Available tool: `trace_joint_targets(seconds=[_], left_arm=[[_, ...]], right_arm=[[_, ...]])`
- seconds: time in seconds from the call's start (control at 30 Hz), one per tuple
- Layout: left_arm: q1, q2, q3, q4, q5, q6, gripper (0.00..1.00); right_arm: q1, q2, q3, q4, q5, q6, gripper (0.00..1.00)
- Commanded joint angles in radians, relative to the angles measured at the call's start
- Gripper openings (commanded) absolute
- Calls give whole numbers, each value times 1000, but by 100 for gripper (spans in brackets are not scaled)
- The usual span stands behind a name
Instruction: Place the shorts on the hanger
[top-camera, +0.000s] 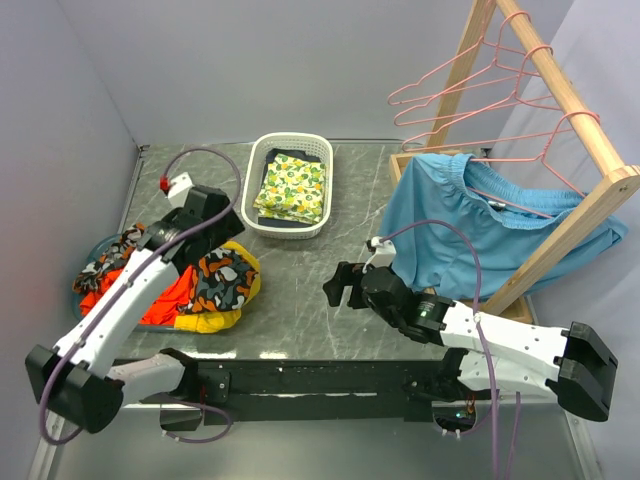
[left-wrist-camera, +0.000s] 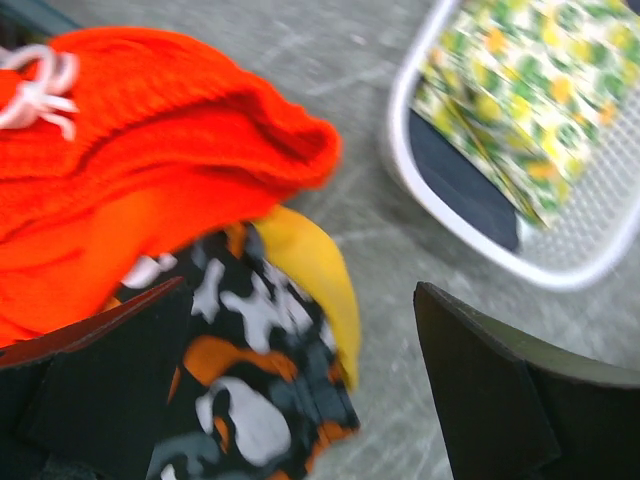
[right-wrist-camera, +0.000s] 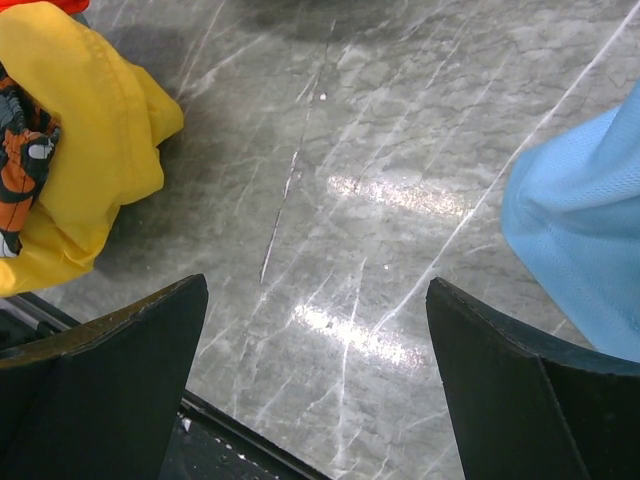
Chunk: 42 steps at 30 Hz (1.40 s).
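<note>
The red-orange shorts (top-camera: 160, 297) lie crumpled in a cloth pile at the left of the table. In the left wrist view the shorts (left-wrist-camera: 150, 170) fill the upper left, their white drawstring (left-wrist-camera: 35, 95) at the edge. My left gripper (top-camera: 213, 222) (left-wrist-camera: 302, 290) hovers open over the pile's right side, above the patterned cloth (left-wrist-camera: 240, 370), holding nothing. Open and empty, my right gripper (top-camera: 340, 285) (right-wrist-camera: 316, 283) hangs over bare table at the centre. Pink wire hangers (top-camera: 455, 90) hang on the wooden rack (top-camera: 580, 130) at the back right.
Light blue shorts (top-camera: 480, 225) (right-wrist-camera: 580, 250) hang on the rack's lower part. A white basket (top-camera: 250, 190) (left-wrist-camera: 560, 272) with green-yellow cloth stands at the back centre. Yellow cloth (top-camera: 215, 320) (right-wrist-camera: 90, 150) and the patterned cloth (top-camera: 225, 275) lie against the red-orange shorts.
</note>
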Motion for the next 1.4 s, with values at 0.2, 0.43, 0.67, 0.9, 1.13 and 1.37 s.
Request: trace_joint_targets(seconds=[0.2,0.43,0.67,0.9,1.13,1.37], left_arm=[[132,231,146,41,-105,-34,93],[154,354,171,66,-90,-63,83],[183,391,151,78,-139,-168,49],[223,411,107,49,-193,-290,58],[240,417,76,68,-176,-317,48],[269,330,114,42,-188,-269,1]], right_arm=[[2,9,6,47,-6,-15,97],[3,1,-3,48,-8,-15,97],[0,12,-9,62,-22,-14,97],[0,27,2,62,-37,-23,97],[2,37,11,60,-40,-29,97],[2,35,32,56,-49,-46,97]])
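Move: The waistband edge of the orange shorts, the part to grip, lies about 7 cm ahead of the left hand, 8 cm to its left and 9 cm below. The patterned shorts lie about 1 cm behind this hand, 3 cm left; the white basket stands some 18 cm ahead and 14 cm to the right. From the right hand the same orange edge is roughly 13 cm ahead and 28 cm left, 2 cm below. Bring the left gripper down, forward and left onto the waistband edge of the orange shorts, about 7 cm forward first, then mostly leftward and down, sinking some 8 cm in all. Turn the hand about 30 degrees counter-clockwise on the way; half-close the fingers, ease them slightly open again, then shut them to pinch the waistband. ##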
